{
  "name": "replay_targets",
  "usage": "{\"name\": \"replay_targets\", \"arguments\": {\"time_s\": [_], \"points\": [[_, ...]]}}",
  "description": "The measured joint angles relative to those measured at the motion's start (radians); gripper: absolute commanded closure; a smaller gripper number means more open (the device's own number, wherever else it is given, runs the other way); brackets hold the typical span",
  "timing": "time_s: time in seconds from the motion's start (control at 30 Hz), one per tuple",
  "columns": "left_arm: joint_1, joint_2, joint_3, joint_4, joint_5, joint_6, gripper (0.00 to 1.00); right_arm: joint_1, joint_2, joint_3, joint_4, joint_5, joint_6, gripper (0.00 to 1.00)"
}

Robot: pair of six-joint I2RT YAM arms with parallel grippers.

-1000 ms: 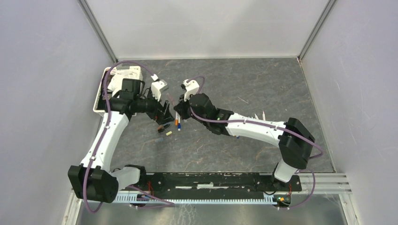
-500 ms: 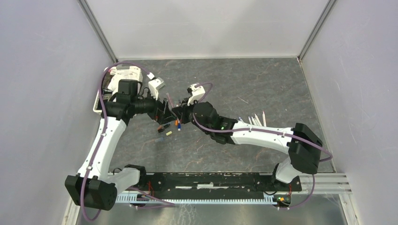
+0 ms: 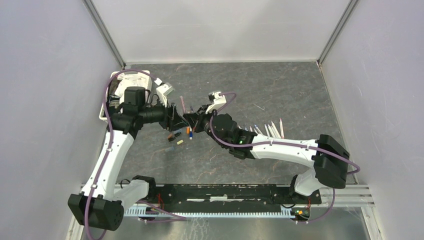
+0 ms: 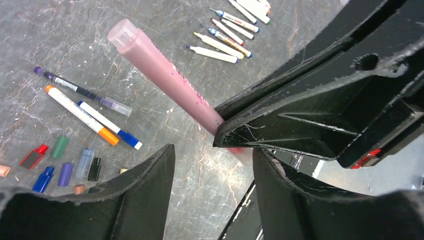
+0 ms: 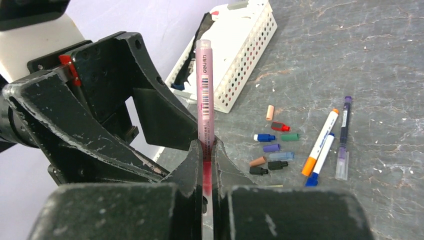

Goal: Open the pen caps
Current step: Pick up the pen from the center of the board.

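Note:
My right gripper (image 5: 204,150) is shut on a pink pen (image 5: 204,85) and holds it above the table. In the left wrist view the pink pen (image 4: 160,75) runs down into the right jaws. Its short lower end (image 4: 244,154) pokes out between my left fingers (image 4: 145,190). My left gripper (image 4: 212,170) stands open around that end, the jaws apart. Several loose pen caps (image 5: 272,145) in red, blue, green, purple, black and tan lie on the table below; the left wrist view shows these caps (image 4: 60,165) too. In the top view the two grippers (image 3: 185,120) meet over them.
An orange-capped and a blue-capped pen (image 4: 92,117) and a purple pen (image 4: 75,90) lie beside the caps. Several uncapped white pens (image 4: 225,35) lie farther right. A white basket (image 5: 240,55) stands at the far left of the table (image 3: 280,90).
The right wrist has risen and turned with the pink pen. The left gripper has closed in on the pen's end and its jaws have narrowed.

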State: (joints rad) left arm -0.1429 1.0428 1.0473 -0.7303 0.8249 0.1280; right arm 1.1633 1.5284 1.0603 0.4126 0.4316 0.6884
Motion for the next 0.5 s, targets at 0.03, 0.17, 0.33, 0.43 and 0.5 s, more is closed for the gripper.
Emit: {"name": "replay_targets", "arguments": {"time_s": [0.03, 0.17, 0.33, 0.43, 0.5], "points": [[0.0, -0.007, 0.0, 0.007, 0.004, -0.012, 0.4, 0.003, 0.0, -0.002, 0.008, 0.009, 0.006, 1.0], [0.0, -0.023, -0.005, 0.037, 0.024, -0.053, 0.5, 0.01, 0.0, -0.005, 0.044, 0.034, 0.026, 1.0], [0.0, -0.027, -0.036, 0.088, 0.063, -0.1, 0.59, 0.016, 0.004, -0.005, 0.06, 0.067, 0.031, 1.0], [0.0, -0.027, -0.051, 0.101, 0.075, -0.116, 0.6, 0.021, 0.011, -0.005, 0.069, 0.078, 0.035, 1.0], [0.0, -0.027, -0.052, 0.105, 0.077, -0.117, 0.61, 0.022, 0.014, -0.005, 0.081, 0.083, 0.042, 1.0]]}}
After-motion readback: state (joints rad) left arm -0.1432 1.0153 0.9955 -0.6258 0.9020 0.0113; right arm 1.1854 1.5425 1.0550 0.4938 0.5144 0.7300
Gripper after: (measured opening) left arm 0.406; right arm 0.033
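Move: The pink pen stands aslant in the right hand, leaning forward at the top. Its lower end lies about 2 cm to the left hand's right, 1 cm back and roughly level, and about 3 cm below and 1 cm back from the right hand. About 22 cm below the left hand are the orange marker, 8 cm ahead and 2 cm left; the blue marker, 6 cm ahead and 1 cm left; and the loose caps, 4 cm ahead and 7 cm left. Rightward and up by about 1 cm each, the left hand eases in on the pink pen's lower end, its fingertips tipping up some 5 degrees as the fingers go on closing around that end, from about two thirds open to some two fifths. The right hand keeps its pinch on the pen, rising about 1 cm with a slight tilt and clockwise turn. ##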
